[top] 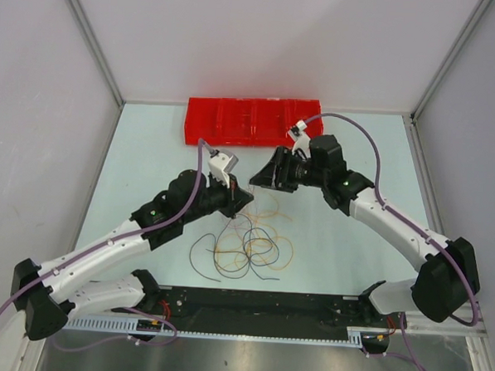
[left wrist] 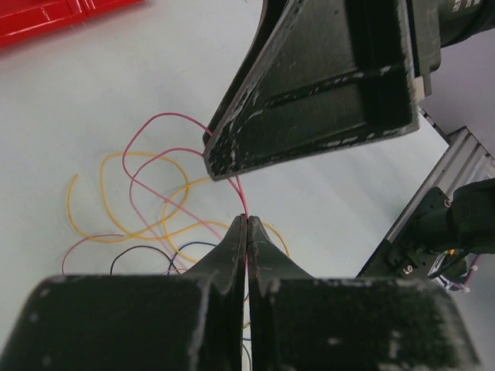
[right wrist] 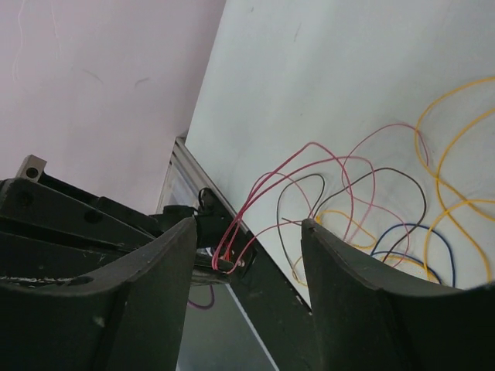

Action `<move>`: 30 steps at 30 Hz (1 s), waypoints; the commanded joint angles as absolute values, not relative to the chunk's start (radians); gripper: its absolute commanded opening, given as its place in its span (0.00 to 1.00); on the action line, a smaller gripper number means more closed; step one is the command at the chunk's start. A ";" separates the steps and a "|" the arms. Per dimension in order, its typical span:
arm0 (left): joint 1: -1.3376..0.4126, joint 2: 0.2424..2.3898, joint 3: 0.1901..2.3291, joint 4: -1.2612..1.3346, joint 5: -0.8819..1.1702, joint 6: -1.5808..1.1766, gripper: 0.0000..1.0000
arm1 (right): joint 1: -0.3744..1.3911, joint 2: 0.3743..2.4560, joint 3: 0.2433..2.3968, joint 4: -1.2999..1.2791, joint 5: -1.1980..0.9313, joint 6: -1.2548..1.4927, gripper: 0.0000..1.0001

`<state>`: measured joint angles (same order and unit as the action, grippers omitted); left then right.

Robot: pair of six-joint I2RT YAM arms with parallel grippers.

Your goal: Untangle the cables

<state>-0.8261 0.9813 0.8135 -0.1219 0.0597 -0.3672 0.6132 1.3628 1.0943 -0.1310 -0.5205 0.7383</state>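
Note:
The cables lie in a loose tangle of red, yellow, orange and dark loops on the table in front of the arms. My left gripper is lifted above them and shut on a red cable, which rises from between its fingertips. My right gripper faces it closely from the right, open. In the right wrist view the red cable runs through the gap between the right fingers. In the left wrist view the right gripper's fingers sit just above the pinched strand.
A red tray lies at the back of the table, just behind both grippers. Grey walls close in the left, right and back. A black rail runs along the near edge between the arm bases.

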 commanded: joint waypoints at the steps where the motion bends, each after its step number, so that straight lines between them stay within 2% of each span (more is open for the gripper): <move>1: -0.822 0.992 0.810 -0.061 0.074 -0.380 0.00 | 0.649 1.384 1.097 -0.095 -0.517 0.756 0.56; 6: -0.822 0.999 0.805 -0.052 0.069 -0.385 0.00 | 0.679 1.390 1.097 -0.098 -0.494 0.755 0.36; 7: -0.824 0.999 0.805 -0.051 0.068 -0.385 0.00 | 0.681 1.390 1.097 -0.095 -0.494 0.753 0.26; 9: -0.824 1.000 0.805 -0.052 0.057 -0.391 0.00 | 0.683 1.393 1.097 -0.077 -0.506 0.747 0.14; 10: -0.824 0.999 0.808 -0.058 0.049 -0.394 0.00 | 0.681 1.390 1.101 -0.072 -0.508 0.742 0.03; 11: -0.824 0.997 0.810 -0.061 0.029 -0.402 0.00 | 0.680 1.390 1.107 -0.077 -0.506 0.736 0.00; 13: -0.824 0.988 0.811 -0.072 0.022 -0.405 0.18 | 0.680 1.396 1.149 -0.084 -0.506 0.710 0.00; 14: -0.822 0.980 0.810 -0.075 0.018 -0.405 0.31 | 0.678 1.402 1.167 -0.106 -0.503 0.700 0.00; 15: -0.824 0.973 0.807 -0.080 0.008 -0.406 0.56 | 0.680 1.407 1.192 -0.115 -0.500 0.684 0.00; 18: -0.822 0.928 0.805 -0.115 -0.047 -0.419 0.89 | 0.678 1.428 1.293 -0.169 -0.468 0.628 0.00; 21: -0.822 0.876 0.821 -0.198 -0.118 -0.429 0.99 | 0.669 1.456 1.399 -0.202 -0.442 0.592 0.00; 25: -0.824 0.821 0.870 -0.337 -0.219 -0.431 1.00 | 0.652 1.535 1.598 -0.277 -0.419 0.540 0.00; 30: -0.822 0.758 0.903 -0.518 -0.325 -0.443 1.00 | 0.631 1.691 1.966 -0.391 -0.388 0.477 0.00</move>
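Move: The stretch of pink cable to take is roughly 2 cm back, 2 cm to the left and 1 cm below the open right gripper; the left gripper already pinches that cable right at its own fingertips. From the right gripper and some 20 cm below it, the yellow cable lies about 4 cm back and 3 cm to the right, the black cable about 9 cm back and 4 cm left. The red box is some 33 cm straight ahead and about 18 cm below. Hold the left gripper still on the pink cable while the right eases about 2.5 cm left and back, slightly down, and shuts on the cable just beyond the left fingertips. Then open the left fingers wide and draw that gripper about 6 cm left, as the right carries the cable up some 15 cm and forward towards the red box, tipping its fingers upward about 20 degrees. ##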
